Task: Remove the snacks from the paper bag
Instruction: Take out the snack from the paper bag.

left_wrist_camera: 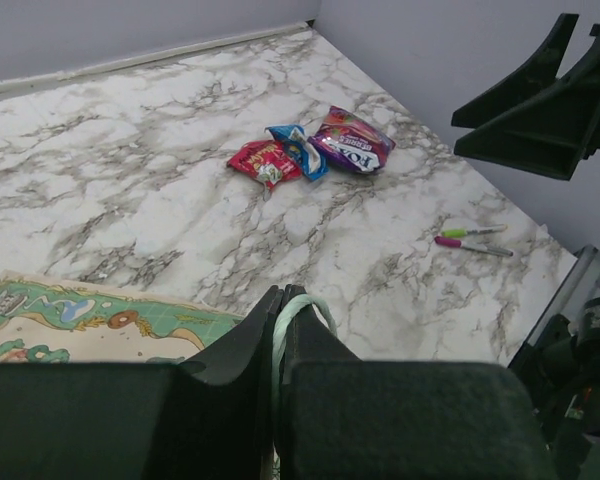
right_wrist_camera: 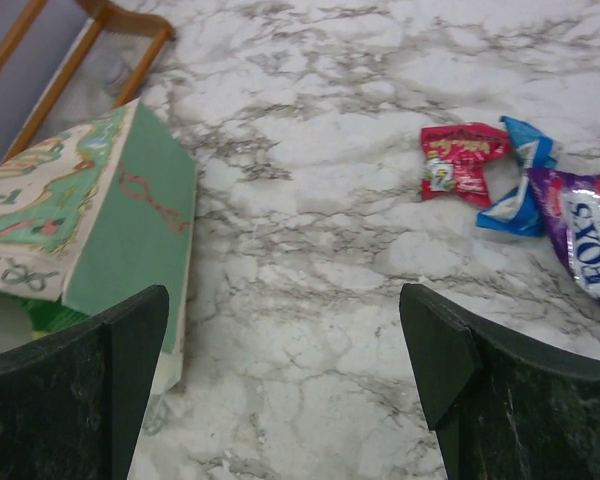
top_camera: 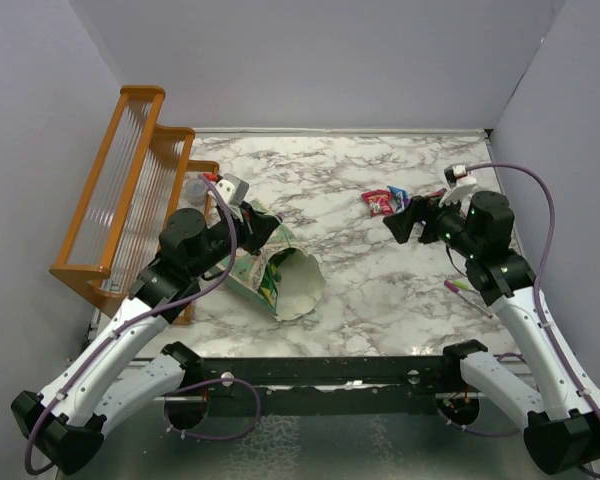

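The pale-green paper bag (top_camera: 280, 278) lies on its side left of centre, its white mouth facing the near edge. My left gripper (top_camera: 263, 228) is above its upper edge. In the left wrist view the gripper (left_wrist_camera: 282, 296) is shut on the bag's thin loop handle (left_wrist_camera: 308, 303). Three snacks lie together on the marble at the back right: red (left_wrist_camera: 265, 162), blue (left_wrist_camera: 298, 150) and purple (left_wrist_camera: 352, 140). My right gripper (top_camera: 408, 218) is open and empty just in front of them (top_camera: 385, 200). In the right wrist view the gripper (right_wrist_camera: 282, 310) hangs over bare marble between the bag (right_wrist_camera: 80, 210) and the snacks (right_wrist_camera: 460, 160).
An orange wooden rack (top_camera: 130, 190) stands along the left wall beside the bag. Two thin pens (top_camera: 460, 286) lie on the right near my right arm, and they also show in the left wrist view (left_wrist_camera: 470, 238). Grey walls close off the back and sides.
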You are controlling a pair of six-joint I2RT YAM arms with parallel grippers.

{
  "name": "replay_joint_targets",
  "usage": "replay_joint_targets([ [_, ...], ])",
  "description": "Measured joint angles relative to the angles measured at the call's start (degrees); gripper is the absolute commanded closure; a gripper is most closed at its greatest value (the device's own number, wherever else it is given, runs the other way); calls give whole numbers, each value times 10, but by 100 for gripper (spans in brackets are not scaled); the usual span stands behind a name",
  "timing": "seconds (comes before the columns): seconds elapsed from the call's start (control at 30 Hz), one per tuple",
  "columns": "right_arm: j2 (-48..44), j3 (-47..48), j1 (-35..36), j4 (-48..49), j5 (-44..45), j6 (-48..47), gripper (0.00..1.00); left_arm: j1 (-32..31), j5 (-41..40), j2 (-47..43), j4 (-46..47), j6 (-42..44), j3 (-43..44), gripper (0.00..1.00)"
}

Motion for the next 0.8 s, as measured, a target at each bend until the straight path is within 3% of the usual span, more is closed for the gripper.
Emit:
replay_joint_targets([
  [0.13,8,-1,0,13,-105,6,1,0,9,-3,0,-33,1,100],
  [0.3,15,-65,46,116,-225,75,3,0,13,1,-13,-62,20,100],
  [0.53,96,-38,295,152,-193,96,23,0,11,0,-48,-75,39,100],
  [0.8,191,-6,459,198,-70,47,32,0,-5,-5,-99,-68,75,100],
])
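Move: From the open, empty right hand, the green snack inside the paper bag lies some 32 cm left, 7 cm back and 12 cm lower. The bag's mouth is nearer, about 26 cm left and 9 back. Laid out farther forward, the red snack is some 21 cm ahead and 5 left, the blue one 21 straight ahead, both about 16 lower. From the left hand, the green snack is about 5 cm back, 17 below. The right hand sweeps some 24 cm left and 15 back towards the bag's mouth, turning counter-clockwise, fingers narrowing. ##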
